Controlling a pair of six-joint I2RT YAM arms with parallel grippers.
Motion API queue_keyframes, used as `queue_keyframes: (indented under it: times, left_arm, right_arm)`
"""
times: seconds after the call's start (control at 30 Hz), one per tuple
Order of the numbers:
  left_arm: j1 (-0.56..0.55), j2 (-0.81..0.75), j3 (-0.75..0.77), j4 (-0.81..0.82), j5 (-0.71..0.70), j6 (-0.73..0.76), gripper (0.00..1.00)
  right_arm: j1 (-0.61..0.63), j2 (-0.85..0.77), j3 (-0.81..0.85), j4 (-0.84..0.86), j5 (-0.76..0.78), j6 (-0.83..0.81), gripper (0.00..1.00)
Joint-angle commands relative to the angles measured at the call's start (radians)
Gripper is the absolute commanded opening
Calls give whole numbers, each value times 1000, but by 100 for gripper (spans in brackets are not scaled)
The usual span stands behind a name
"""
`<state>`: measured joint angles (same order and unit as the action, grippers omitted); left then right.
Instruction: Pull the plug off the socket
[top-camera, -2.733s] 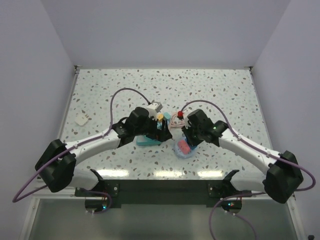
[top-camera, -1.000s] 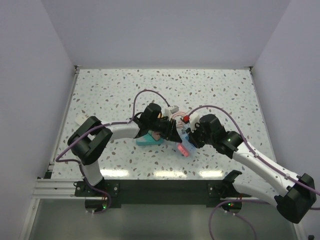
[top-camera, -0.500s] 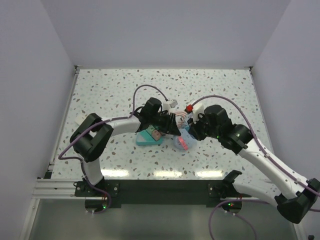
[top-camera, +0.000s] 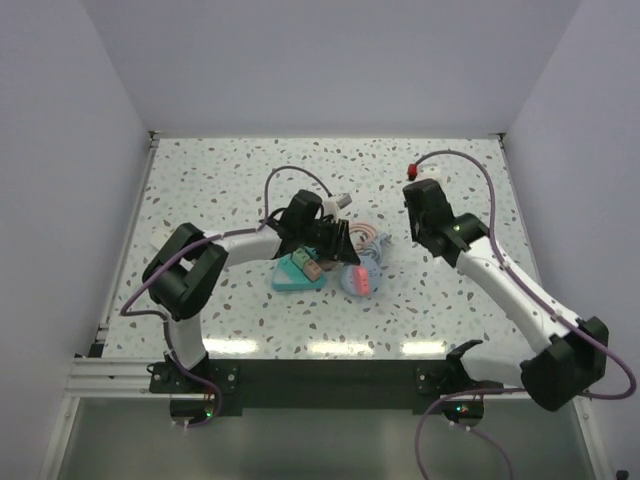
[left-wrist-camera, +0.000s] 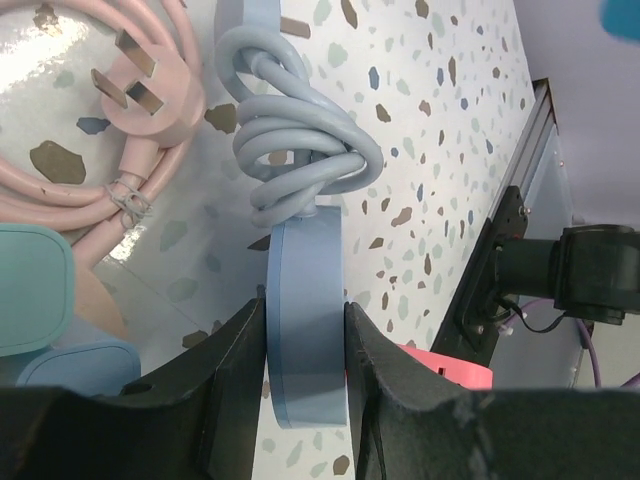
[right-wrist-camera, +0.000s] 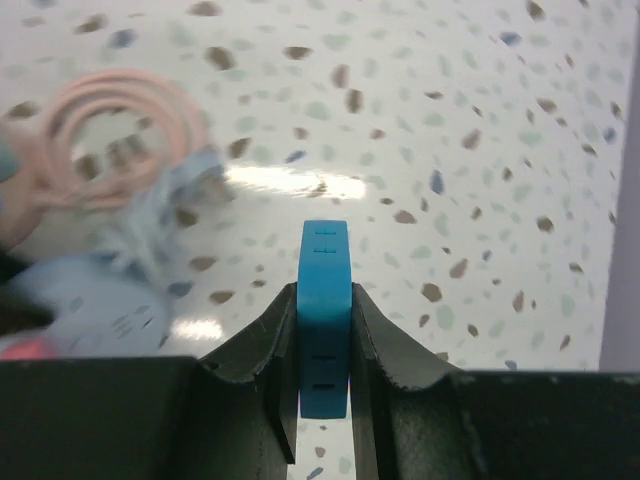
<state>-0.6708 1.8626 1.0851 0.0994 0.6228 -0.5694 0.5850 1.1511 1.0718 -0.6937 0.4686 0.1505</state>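
My left gripper (left-wrist-camera: 305, 325) is shut on the edge of a light blue round socket (left-wrist-camera: 305, 340), held low over the table, with its light blue cable (left-wrist-camera: 300, 150) coiled just beyond it. In the top view the left gripper (top-camera: 343, 245) sits at the middle of the table next to the socket (top-camera: 362, 280). My right gripper (right-wrist-camera: 324, 300) is shut on a bright blue plug (right-wrist-camera: 324, 310) and holds it above bare table, apart from the socket. In the top view the right gripper (top-camera: 420, 198) is at the back right.
A pink cable coil (top-camera: 372, 238) with a pink pronged plug (left-wrist-camera: 150, 90) lies beside the socket. A teal block (top-camera: 297, 272) lies under the left arm. A red-pink piece (left-wrist-camera: 450, 365) shows by the socket. Both arms' purple cables arch above the table.
My right gripper has drawn back and to the right, away from the socket, with the bright blue plug in it. My left gripper has stayed shut on the socket.
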Motion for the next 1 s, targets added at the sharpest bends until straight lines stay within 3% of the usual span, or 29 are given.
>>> queue_keyframes:
  times: [0.0,0.17,0.37,0.43,0.57,0.6,0.7,0.8,0.97]
  left_arm:
    - [-1,-89,64,74,34,-41,0]
    - [-3,-123,15,103,40,-70,0]
    - [-3,-158,-50,143,31,-101,0]
    - [-3,-174,-70,145,12,-103,0]
    - [-3,-187,-96,151,-38,-128,0]
    - [-3,-190,-109,158,-60,-139,0]
    - [-4,-209,-137,177,-106,-170,0]
    - [-4,-221,-157,186,-147,-190,0]
    - [-4,-220,-169,189,-175,-218,0]
  right_arm:
    - [-219,143,43,-92,255,191,0]
    - [-431,341,50,-75,271,283,0]
    - [-560,508,91,-98,282,363,1]
    - [-582,556,96,-89,278,379,15]
    - [-582,569,57,-44,243,368,31]
    - [-582,562,38,-27,234,363,53]
    - [-582,504,1,-10,216,342,76]
    - [-579,369,-33,25,112,318,89]
    - [-521,139,-97,83,-183,271,90]
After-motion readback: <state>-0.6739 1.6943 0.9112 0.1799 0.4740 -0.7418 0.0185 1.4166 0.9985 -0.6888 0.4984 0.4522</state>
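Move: The right hand, with the freed blue plug in its fingers, makes for an open patch of table about 20 cm to its right, level ahead and 16 cm below. The socket is some 9 cm to its left, 8 cm back and 12 cm lower; the pink cable coil lies about 9 cm left, level ahead and 16 cm below. From the left hand, which holds the socket, that patch is roughly 27 cm right, 1 cm back and 5 cm below. The right hand carries the blue plug 20 cm right, 15 down, releases it and rises; left keeps the socket. ##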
